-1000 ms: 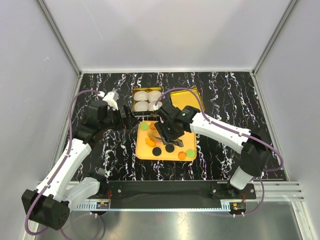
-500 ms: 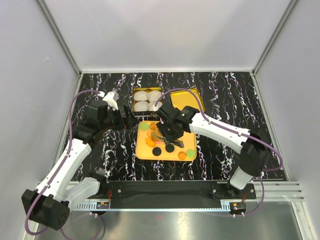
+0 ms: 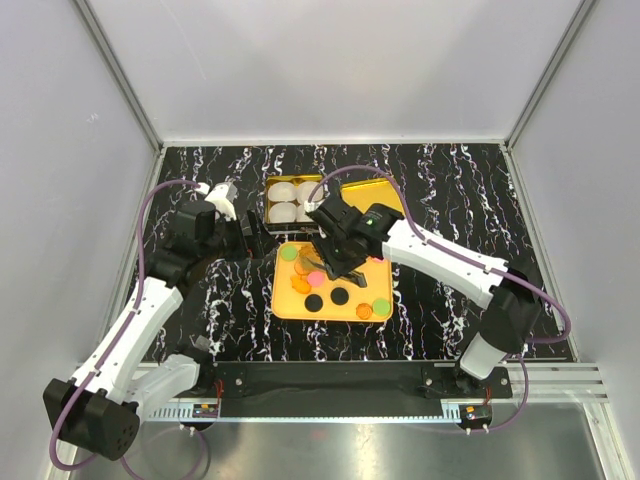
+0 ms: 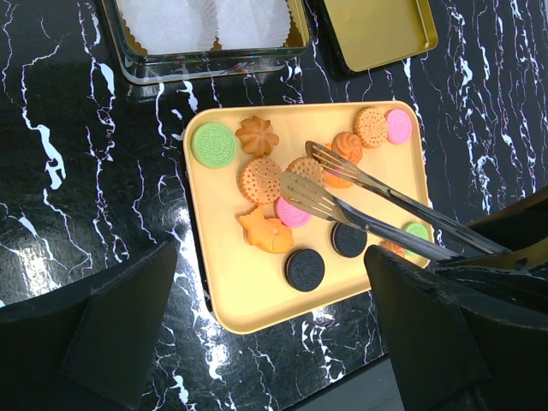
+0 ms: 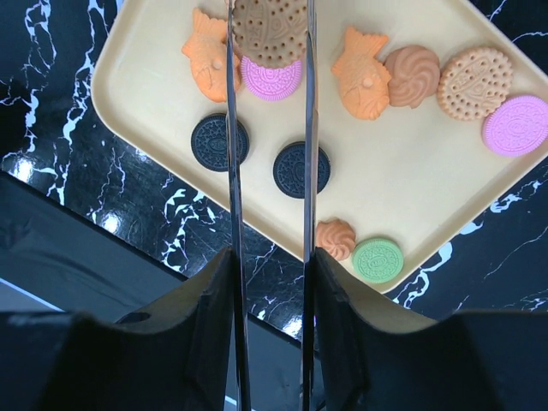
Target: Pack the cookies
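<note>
Several cookies lie on a yellow tray (image 3: 348,278), among them a green one (image 4: 213,144), an orange fish (image 4: 265,231), a pink one (image 5: 516,125) and two black ones (image 5: 301,169). My right gripper (image 3: 336,252) is shut on metal tongs (image 5: 232,171). The tong tips pinch a round tan cookie (image 5: 270,30) above the tray; it also shows in the left wrist view (image 4: 304,169). My left gripper (image 3: 254,236) is open and empty, hovering left of the tray.
A gold tin (image 3: 270,183) with white cup liners (image 3: 284,194) stands behind the tray. Its gold lid (image 3: 383,192) lies to its right. Grey walls enclose the black marble table (image 3: 450,200).
My right gripper has shifted a little toward the tin, carrying the tongs over the tray's far left part. The left arm has not moved.
</note>
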Controlling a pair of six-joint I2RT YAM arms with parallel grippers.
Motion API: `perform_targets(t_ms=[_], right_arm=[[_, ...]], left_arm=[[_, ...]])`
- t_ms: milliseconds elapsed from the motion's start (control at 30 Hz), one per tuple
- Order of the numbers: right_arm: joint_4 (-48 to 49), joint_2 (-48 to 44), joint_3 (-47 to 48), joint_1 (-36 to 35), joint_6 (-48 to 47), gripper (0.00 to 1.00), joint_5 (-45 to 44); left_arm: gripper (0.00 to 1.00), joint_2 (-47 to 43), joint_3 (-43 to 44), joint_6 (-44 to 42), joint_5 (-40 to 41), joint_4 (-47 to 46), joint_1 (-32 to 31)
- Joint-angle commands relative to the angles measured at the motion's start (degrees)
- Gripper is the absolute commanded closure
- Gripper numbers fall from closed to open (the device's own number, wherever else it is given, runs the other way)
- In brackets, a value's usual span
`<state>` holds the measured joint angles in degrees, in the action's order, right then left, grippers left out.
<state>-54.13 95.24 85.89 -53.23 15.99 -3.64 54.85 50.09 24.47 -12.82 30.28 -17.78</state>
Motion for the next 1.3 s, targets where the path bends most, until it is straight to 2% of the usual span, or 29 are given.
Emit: perform_targets(t_ms=[0,233,433,667,933,1067,1267], right_arm=[[-0.28,-1.64,4.63,-0.29,-1.31,0.62,-1.55],[0.69,4.41,14.21,4.45,-3.59,0.62,-1.02],[1.04,14.77,32.72,10.68,-4.21,0.62,1.17],[0.68,28.84,48.48,12.71,-4.91,0.62,-0.31],[5.08,37.82,52.02,12.98,-4.21,0.62,-0.84],[9.12,39.4,50.78,12.98,-3.86,0.61,-0.75],[10.09,40.99,50.52,13.07,-3.33,0.61,-0.67]], left_arm=[[0.01,-0.8,-0.43,0.14,0.86,-1.81,0.29],[0.01,-1.94,-0.34,0.23,2.01,-1.81,0.38],[0.01,-2.38,-0.25,0.23,2.54,-1.72,0.38],[0.01,-2.55,-0.34,0.32,2.54,-2.07,0.82],[0.01,-2.99,-0.52,0.32,2.98,-2.16,0.99],[0.01,-2.91,-0.51,0.32,2.89,-2.07,0.99],[0.01,-2.91,-0.6,0.32,2.8,-2.07,0.91]])
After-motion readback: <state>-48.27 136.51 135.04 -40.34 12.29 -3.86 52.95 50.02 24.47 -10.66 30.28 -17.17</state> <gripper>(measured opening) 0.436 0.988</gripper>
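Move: The far-left paper cup of the case, where the held cookie is taken, lies about 29 cm ahead of the right hand, 14 cm to its left and 13 cm below. The near-left cup is 6 cm nearer than it, the far-right cup 7 cm to its right, and the gold lid some 25 cm ahead of the hand, 9 cm right. From the left hand the far-left cup is roughly 22 cm ahead, 3 cm right. The round tan cookie, still pinched in the tongs that the right hand grips, is carried up off the tray and forward to the case, some 23 cm forward and 8 cm left in an arc rising about 8 cm, then lowered some 10 cm towards the far-left cup. The wrist turns about 10 degrees clockwise and tips the tongs slightly outward; the fingers keep their hold. ##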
